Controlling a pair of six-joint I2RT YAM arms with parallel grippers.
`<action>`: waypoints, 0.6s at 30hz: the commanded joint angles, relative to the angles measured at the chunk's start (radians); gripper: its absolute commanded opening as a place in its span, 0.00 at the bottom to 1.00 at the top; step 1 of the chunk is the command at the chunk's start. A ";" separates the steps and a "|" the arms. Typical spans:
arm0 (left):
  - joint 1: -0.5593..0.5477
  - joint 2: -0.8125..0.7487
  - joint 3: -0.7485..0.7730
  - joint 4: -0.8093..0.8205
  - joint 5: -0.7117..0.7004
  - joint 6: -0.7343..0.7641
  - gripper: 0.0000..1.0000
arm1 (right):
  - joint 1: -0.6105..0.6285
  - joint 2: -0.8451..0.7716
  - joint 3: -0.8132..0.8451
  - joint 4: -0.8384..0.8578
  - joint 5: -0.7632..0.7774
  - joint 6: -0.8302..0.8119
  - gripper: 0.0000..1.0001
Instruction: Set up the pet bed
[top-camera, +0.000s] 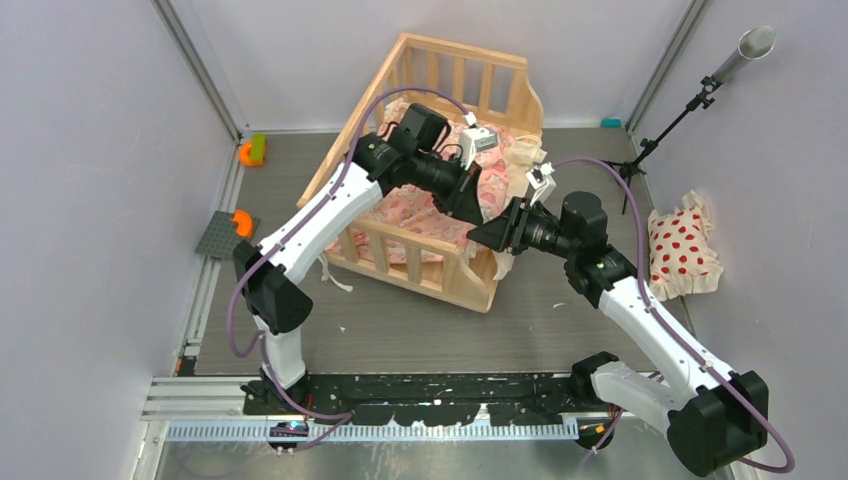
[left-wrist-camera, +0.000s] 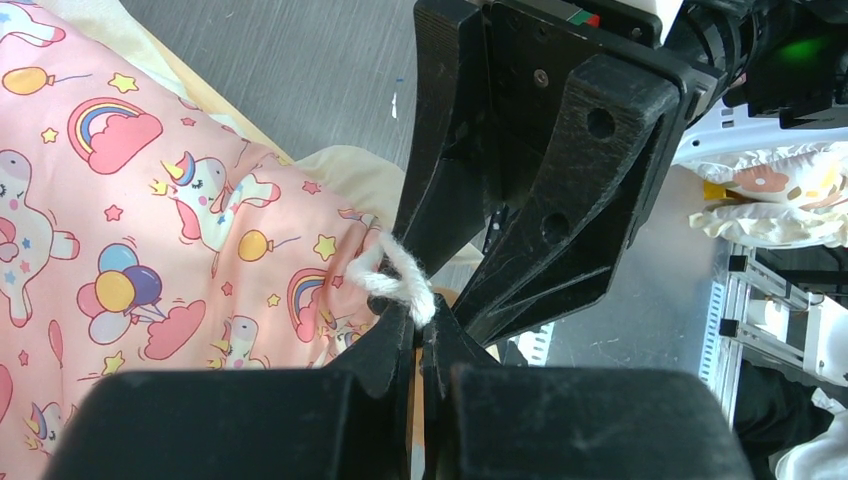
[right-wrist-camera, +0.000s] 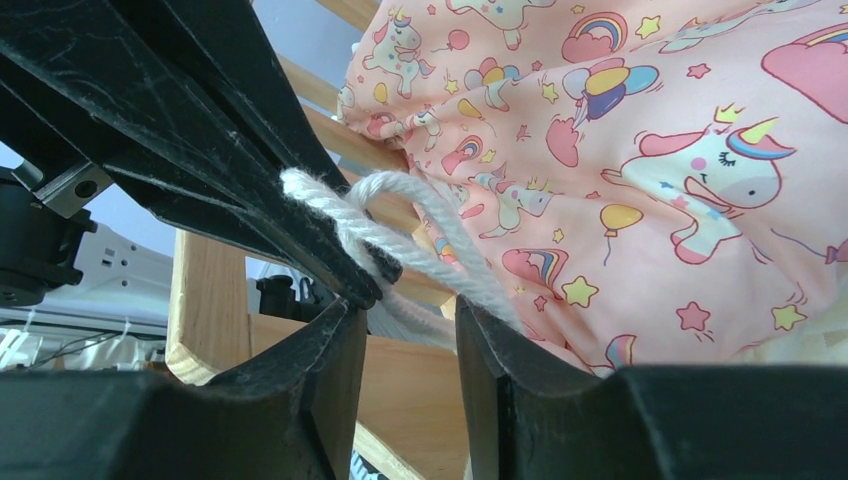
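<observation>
The pet bed (top-camera: 470, 285) of light wood stands mid-table, its post (right-wrist-camera: 205, 300) showing in the right wrist view. Inside it lies a pink unicorn-print cushion (top-camera: 420, 205) (left-wrist-camera: 150, 220) (right-wrist-camera: 650, 150). My two grippers meet at the bed's front right corner. The left gripper (top-camera: 474, 218) (left-wrist-camera: 425, 320) is shut on a loop of the cushion's cream tie (left-wrist-camera: 395, 275). The right gripper (top-camera: 482, 235) (right-wrist-camera: 410, 310) is open. The tie (right-wrist-camera: 400, 235) loops just above its gap and rests on its right finger. The left fingers (right-wrist-camera: 200, 130) cross in front of it.
A white pillow with red dots (top-camera: 682, 250) lies at the right wall beside a microphone stand (top-camera: 690, 100). An orange and green toy (top-camera: 252, 150) and a grey plate with an orange piece (top-camera: 228, 232) sit along the left wall.
</observation>
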 joint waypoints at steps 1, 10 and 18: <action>0.012 -0.056 0.000 0.004 0.029 0.013 0.00 | 0.004 -0.032 0.010 0.024 0.017 -0.010 0.40; 0.018 -0.059 -0.013 0.001 0.024 0.021 0.00 | 0.004 -0.035 0.013 0.022 0.011 -0.006 0.23; 0.024 -0.055 -0.013 0.004 0.034 0.020 0.00 | 0.003 -0.040 0.013 0.016 0.012 -0.010 0.01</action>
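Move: The white cord runs between the right gripper's part-open fingers, practically at its hand point, perhaps 1 cm to the left. The top of the cot's corner post is some 5 cm back of the right hand, 3 cm left and 10 cm below; the pink bedding's middle lies about 9 cm ahead, 6 cm left and 12 cm down. From the left gripper, already pinching the cord, that stretch is about 1 cm right and 1 cm below. Close the right gripper from nearly half open to almost shut, pinching the white cord right beside the left fingertips; lift it only about half a centimetre first, then hold it there without turning the wrist. Keep the left fingers shut on the cord, letting that hand ease roughly half a centimetre to its left. ##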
